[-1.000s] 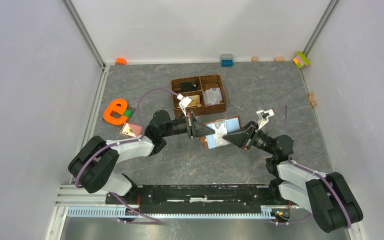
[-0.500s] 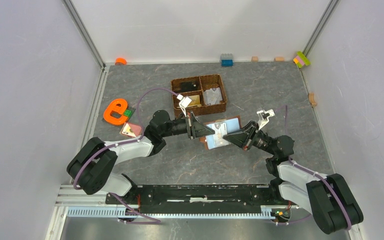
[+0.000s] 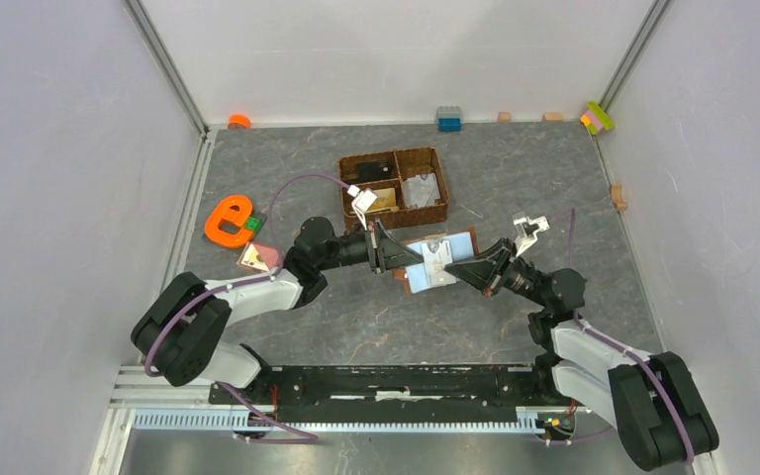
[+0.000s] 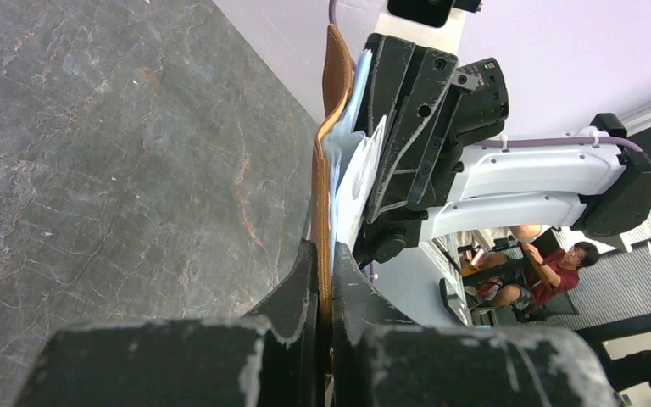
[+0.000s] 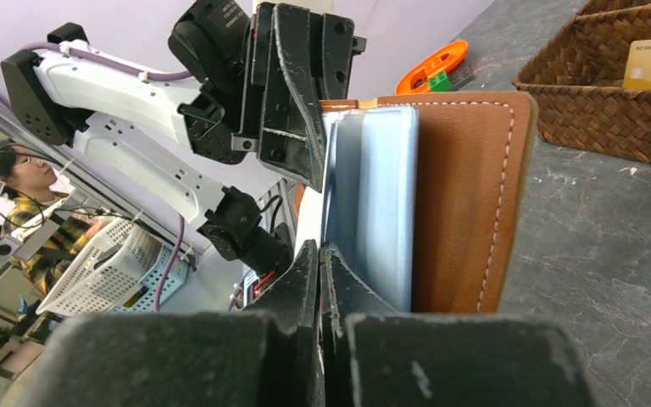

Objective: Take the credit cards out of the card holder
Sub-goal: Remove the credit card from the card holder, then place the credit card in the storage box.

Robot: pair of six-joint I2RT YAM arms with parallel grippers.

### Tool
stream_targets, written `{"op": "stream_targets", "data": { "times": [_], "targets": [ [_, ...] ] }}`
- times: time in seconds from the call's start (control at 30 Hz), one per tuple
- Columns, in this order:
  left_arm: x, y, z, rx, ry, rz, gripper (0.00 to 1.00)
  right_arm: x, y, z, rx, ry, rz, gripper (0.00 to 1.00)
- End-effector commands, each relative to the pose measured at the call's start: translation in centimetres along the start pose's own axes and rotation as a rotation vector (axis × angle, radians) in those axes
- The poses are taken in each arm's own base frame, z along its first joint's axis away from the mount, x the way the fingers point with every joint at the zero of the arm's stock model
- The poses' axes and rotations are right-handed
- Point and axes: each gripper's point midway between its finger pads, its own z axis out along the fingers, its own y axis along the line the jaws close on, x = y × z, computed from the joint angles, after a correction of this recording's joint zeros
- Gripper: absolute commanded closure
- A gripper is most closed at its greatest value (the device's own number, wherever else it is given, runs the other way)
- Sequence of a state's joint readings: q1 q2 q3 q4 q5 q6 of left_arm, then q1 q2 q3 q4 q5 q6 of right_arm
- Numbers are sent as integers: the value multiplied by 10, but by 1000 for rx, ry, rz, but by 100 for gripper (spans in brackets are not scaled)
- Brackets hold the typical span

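Note:
The card holder (image 3: 460, 243), a brown wallet with a pale blue inside, is held open and upright above the table between my two grippers. My left gripper (image 3: 402, 259) is shut on its brown left edge, seen clamped in the left wrist view (image 4: 324, 251). My right gripper (image 3: 453, 265) is shut on a pale credit card (image 3: 438, 259) that sticks out of the wallet's pocket. That card shows edge-on in the left wrist view (image 4: 358, 170). In the right wrist view the jaws (image 5: 319, 248) are closed beside the blue lining (image 5: 373, 195).
A brown woven basket (image 3: 392, 152) stands just behind the wallet, with a gold-tan card (image 3: 386, 199) and a grey item (image 3: 423, 188) in it. An orange letter e (image 3: 228, 220) and a pink block (image 3: 258, 257) lie at left. Small blocks (image 3: 448, 119) line the back wall.
My right arm has drawn back slightly to the right with the card. The left gripper and the wallet have stayed nearly in place.

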State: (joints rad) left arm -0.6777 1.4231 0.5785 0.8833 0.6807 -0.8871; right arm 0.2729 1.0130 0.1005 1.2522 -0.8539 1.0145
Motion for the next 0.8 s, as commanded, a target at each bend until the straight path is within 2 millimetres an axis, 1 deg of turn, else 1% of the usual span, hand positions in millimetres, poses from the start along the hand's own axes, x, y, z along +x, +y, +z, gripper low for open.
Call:
{"op": "stream_targets", "data": {
  "times": [0.0,0.13,0.23,0.33,0.47,0.57,0.63,0.77],
  "targets": [
    [-19,-7,-2,6,-62,78,98,-15,-1,-2,11,-42,-70,100],
    [-21,-4,-3,-19,-75,75,98,-19,-28,-11,142,-67,-71,100],
    [-24,9,-6,-100,-86,74,98,-28,-44,-21,234,-104,-102,100],
    [-30,21,-14,-208,-118,92,98,-37,-62,-29,360,-120,-165,100],
    [-41,36,-34,-366,-186,121,98,-48,-76,-38,476,-145,-229,100],
    [-50,46,-52,-484,-247,139,98,-53,-88,-41,545,-150,-219,100],
    [-56,55,-66,-573,-290,137,98,-56,-95,-37,568,-115,-197,100],
    [-68,61,-91,-694,-383,145,98,-56,-106,-24,588,-51,-159,100]
  ]
}}
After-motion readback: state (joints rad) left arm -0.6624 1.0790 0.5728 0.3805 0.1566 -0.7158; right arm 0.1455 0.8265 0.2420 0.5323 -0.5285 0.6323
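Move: The right hand already pinches the white card, whose middle lies about 2 cm to its left and 1 cm ahead, still at the open card holder; the holder's middle is about 2 cm left and 1 cm ahead too. The basket's card compartment lies some 16 cm ahead, 4 cm left and 18 cm below it. From the left hand, which grips the holder, the card is about 3 cm to the right, the holder's middle 4 cm right, and the basket 16 cm ahead, 5 cm left and 18 cm below. Forward and to the right, the right hand draws the pinched card away from the holder, some 8 cm out and 6 cm across, sinking about 3.5 cm, mostly late, as it swings clockwise and tips its fingers down. A moment later the left hand carries the gripped holder the other way, left and forward, turning about 30 degrees counter-clockwise. Both grips stay shut. ##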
